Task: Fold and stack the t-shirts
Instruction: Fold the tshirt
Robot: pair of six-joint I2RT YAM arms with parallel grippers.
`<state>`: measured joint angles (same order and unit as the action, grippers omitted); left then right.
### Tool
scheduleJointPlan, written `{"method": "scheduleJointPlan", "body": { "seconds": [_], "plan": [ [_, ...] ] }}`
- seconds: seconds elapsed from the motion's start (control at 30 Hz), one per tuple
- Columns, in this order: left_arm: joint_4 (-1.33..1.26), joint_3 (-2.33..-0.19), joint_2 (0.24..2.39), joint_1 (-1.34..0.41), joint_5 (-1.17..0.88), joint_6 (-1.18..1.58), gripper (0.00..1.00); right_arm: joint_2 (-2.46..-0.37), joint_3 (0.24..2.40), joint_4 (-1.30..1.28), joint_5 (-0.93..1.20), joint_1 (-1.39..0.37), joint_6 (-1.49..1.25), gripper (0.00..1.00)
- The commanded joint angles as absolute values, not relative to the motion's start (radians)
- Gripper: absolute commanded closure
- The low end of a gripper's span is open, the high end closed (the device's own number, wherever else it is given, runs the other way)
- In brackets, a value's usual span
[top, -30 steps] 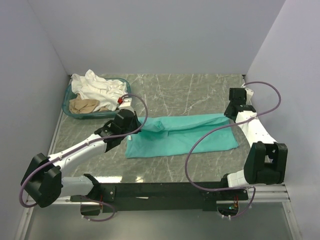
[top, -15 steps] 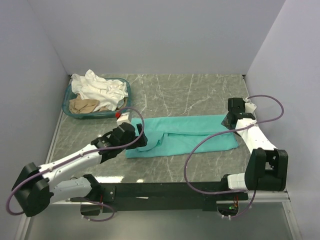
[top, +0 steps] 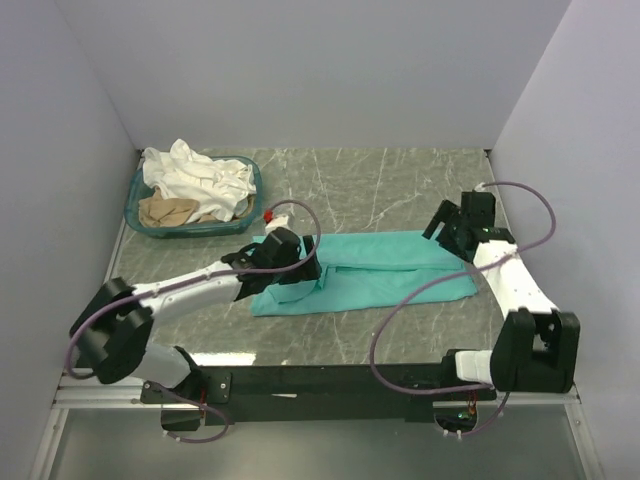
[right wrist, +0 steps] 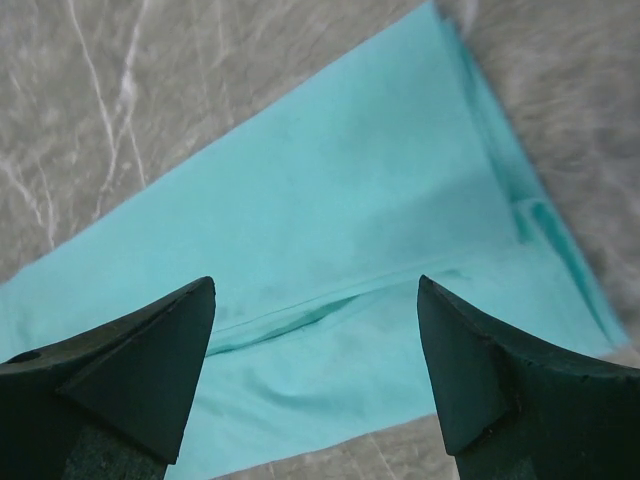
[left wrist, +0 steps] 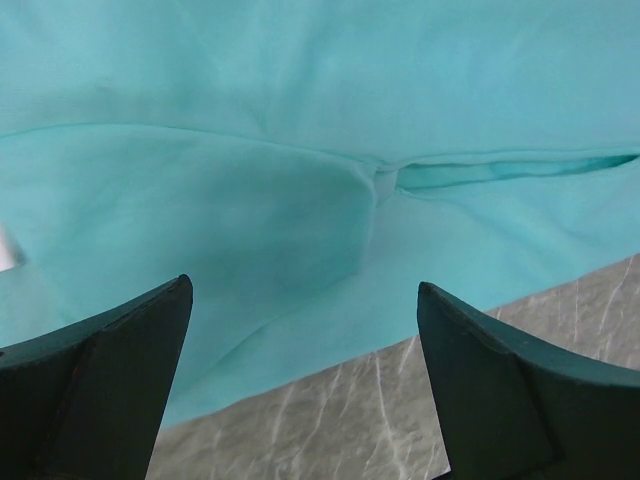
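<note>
The teal-green t-shirt [top: 385,272] lies on the marble table as a long folded strip running left to right. A folded seam runs along its length [left wrist: 300,150] [right wrist: 350,200]. My left gripper [top: 300,265] [left wrist: 303,285] hovers over the shirt's left end, open, with nothing between its fingers. Over the shirt's right end my right gripper [top: 442,226] [right wrist: 315,282] is also open and empty. White t-shirts [top: 190,170] and a beige one [top: 165,210] lie bunched in the basket.
The oval teal basket [top: 133,200] stands at the back left of the table. Grey walls close in the left, back and right. Purple cables loop off both arms above the shirt. The arm bases and a black rail run along the near edge.
Both grippers have opened and let go of the teal shirt. The left gripper moved right, over the shirt's left end. The right gripper moved a little left, over the right end.
</note>
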<state>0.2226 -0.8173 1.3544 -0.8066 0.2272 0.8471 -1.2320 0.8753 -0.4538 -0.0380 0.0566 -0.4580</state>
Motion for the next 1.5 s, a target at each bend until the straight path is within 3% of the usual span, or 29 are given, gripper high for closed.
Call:
{"method": "scheduleJointPlan", "body": {
  "seconds": [0.0, 0.43, 0.53, 0.67, 0.9, 1.07, 1.2, 1.47],
  "plan": [
    [0.114, -0.853, 1.442, -0.811, 0.132, 0.825, 0.01, -1.339, 0.903, -0.387, 0.13, 0.06, -0.419, 0.12],
    [0.166, -1.021, 1.796, -0.769, 0.156, 0.784, 0.01, -1.689, 1.034, -0.42, 0.158, 0.037, -0.466, 0.12],
    [0.219, -1.191, 1.94, -0.69, 0.121, 0.712, 0.01, -1.645, 0.985, -0.457, 0.141, 0.028, -0.509, 0.12],
    [0.308, -1.579, 2.172, -0.624, 0.104, 0.625, 0.01, -1.494, 0.766, -0.385, 0.167, 0.005, -0.566, 0.12],
    [0.47, -2.311, 2.633, -0.614, -0.05, 0.525, 0.01, -1.22, 0.457, -0.335, 0.164, -0.354, -0.716, 0.12],
    [0.262, -2.269, 2.637, -0.607, -0.147, 0.642, 0.01, -1.057, 0.368, -0.276, 0.167, -0.633, -0.91, 0.12],
    [0.247, -2.344, 2.695, -0.606, -0.172, 0.696, 0.0, -1.023, 0.429, -0.288, 0.12, -0.719, -0.91, 0.12],
    [0.069, -2.353, 2.753, -0.585, -0.218, 0.873, 0.0, -1.204, 0.52, -0.204, 0.126, -0.814, -0.904, 0.11]
  ]
}}
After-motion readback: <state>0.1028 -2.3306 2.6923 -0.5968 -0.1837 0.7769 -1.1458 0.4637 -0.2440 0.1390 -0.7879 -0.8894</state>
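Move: Both open grippers hover over the folded tshirt strip, which lies crosswise. Its middle is about 16 cm to the left hand's right, level with it and 7 cm below; the collar tag sits 14 cm to that hand's left, and the basket 33 cm left and 23 cm farther out. From the right hand the tshirt's middle is some 21 cm left, 5 cm back and 10 cm below, the hem end 8 cm right and 2 cm back. Down first, both hands: open fingertips press onto the two halves of the strip. Then they sweep opposite ways, dragging the cloth flat over the table: the left nearly 30 cm forward and well to the right, its wrist rolling left side down late on, the right about 20 cm back and as far left, turning counter-clockwise some 35 degrees. Neither gripper closes. ##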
